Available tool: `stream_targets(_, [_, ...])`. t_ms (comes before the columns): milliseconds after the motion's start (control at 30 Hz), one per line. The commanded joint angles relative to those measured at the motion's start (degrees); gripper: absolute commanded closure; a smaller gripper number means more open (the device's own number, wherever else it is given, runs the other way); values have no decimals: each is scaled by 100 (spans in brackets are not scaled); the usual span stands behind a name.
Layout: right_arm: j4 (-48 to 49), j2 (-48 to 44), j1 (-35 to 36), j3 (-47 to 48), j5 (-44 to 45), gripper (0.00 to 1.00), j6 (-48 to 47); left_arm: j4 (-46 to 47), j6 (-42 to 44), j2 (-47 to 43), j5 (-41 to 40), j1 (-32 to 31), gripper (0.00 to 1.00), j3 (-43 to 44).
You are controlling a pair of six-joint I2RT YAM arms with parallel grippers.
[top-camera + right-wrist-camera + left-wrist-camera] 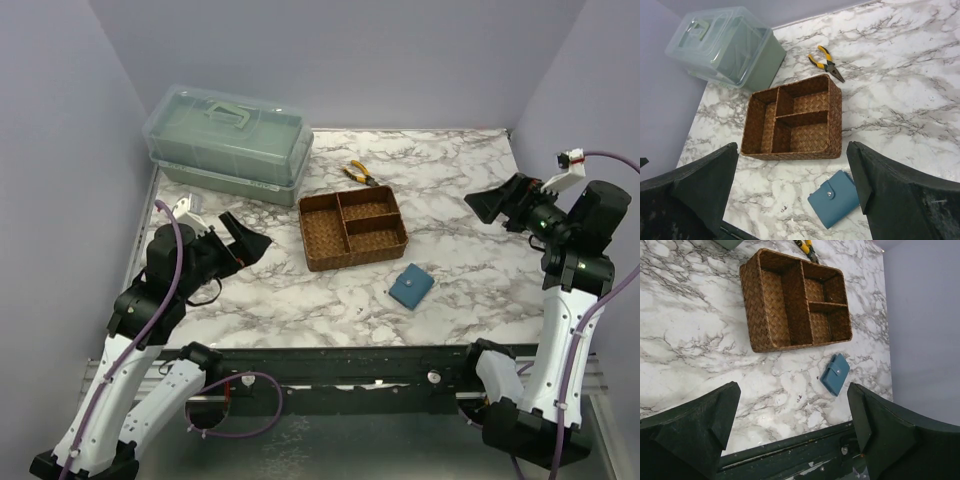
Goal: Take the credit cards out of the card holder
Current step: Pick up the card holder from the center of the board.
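Observation:
The card holder [411, 286] is a small teal-blue wallet lying flat and snapped closed on the marble table, just in front of the woven tray. It also shows in the left wrist view as the card holder [835, 374] and in the right wrist view as the card holder [835, 198]. The credit cards are hidden. My left gripper [246, 241] hovers open at the left of the table, far from the wallet. My right gripper [494, 205] hangs open at the right, also apart from it. Both hold nothing.
A brown woven three-compartment tray [352, 229] stands mid-table, its compartments bare. Yellow-handled pliers [360, 174] lie behind it. A clear lidded plastic box [228, 142] sits at the back left. Walls close in on three sides; a dark rail [350, 365] runs along the near edge.

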Motion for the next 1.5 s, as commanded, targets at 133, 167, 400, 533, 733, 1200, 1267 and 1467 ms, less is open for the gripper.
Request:
stream_targets(133, [-98, 207, 13, -58, -106, 0, -365, 275, -499, -42, 433, -6, 1, -313])
stream_targets(167, [-132, 228, 13, -63, -177, 0, -451, 303, -536, -50, 474, -10, 1, -353])
stream_targets(400, [-839, 585, 7, -85, -1254, 0, -2080, 411, -561, 23, 960, -11, 1, -504])
stream_targets(533, [-1809, 970, 11, -33, -2074, 0, -3548, 492, -606, 399, 1623, -12, 1, -600])
stream_targets(733, [-2933, 1313, 40, -160, -2081, 0, -5691, 726, -671, 692, 1890, -327, 1, -756])
stream_targets(1200, [-3071, 1831, 689, -1724, -1356, 0, -10058, 1867, -1438, 983, 1375, -1564, 1, -1672])
stream_targets(1267, [-2695, 1934, 753, -1939, -1239, 0, -10195, 2019, -1590, 952, 1310, -1659, 1, -1822])
stream_targets(1467, [-1329, 2700, 1431, -1948, -532, 0, -8176, 2919, -2080, 1257, 583, -2587, 1, -2249])
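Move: The blue card holder lies about 11 cm to the right hand's left, some 5 cm back and roughly 32 cm below it. The wicker basket stands about 14 cm farther out than the holder and 14 cm to its left; the yellow pliers lie some 28 cm beyond the holder and 13 cm to its left. From the left hand, the holder is about 37 cm to the right, 2 cm ahead and 27 cm down. Right hand sinks some 24 cm towards the card holder, turning counter-clockwise, open; left hand moves right and down. ##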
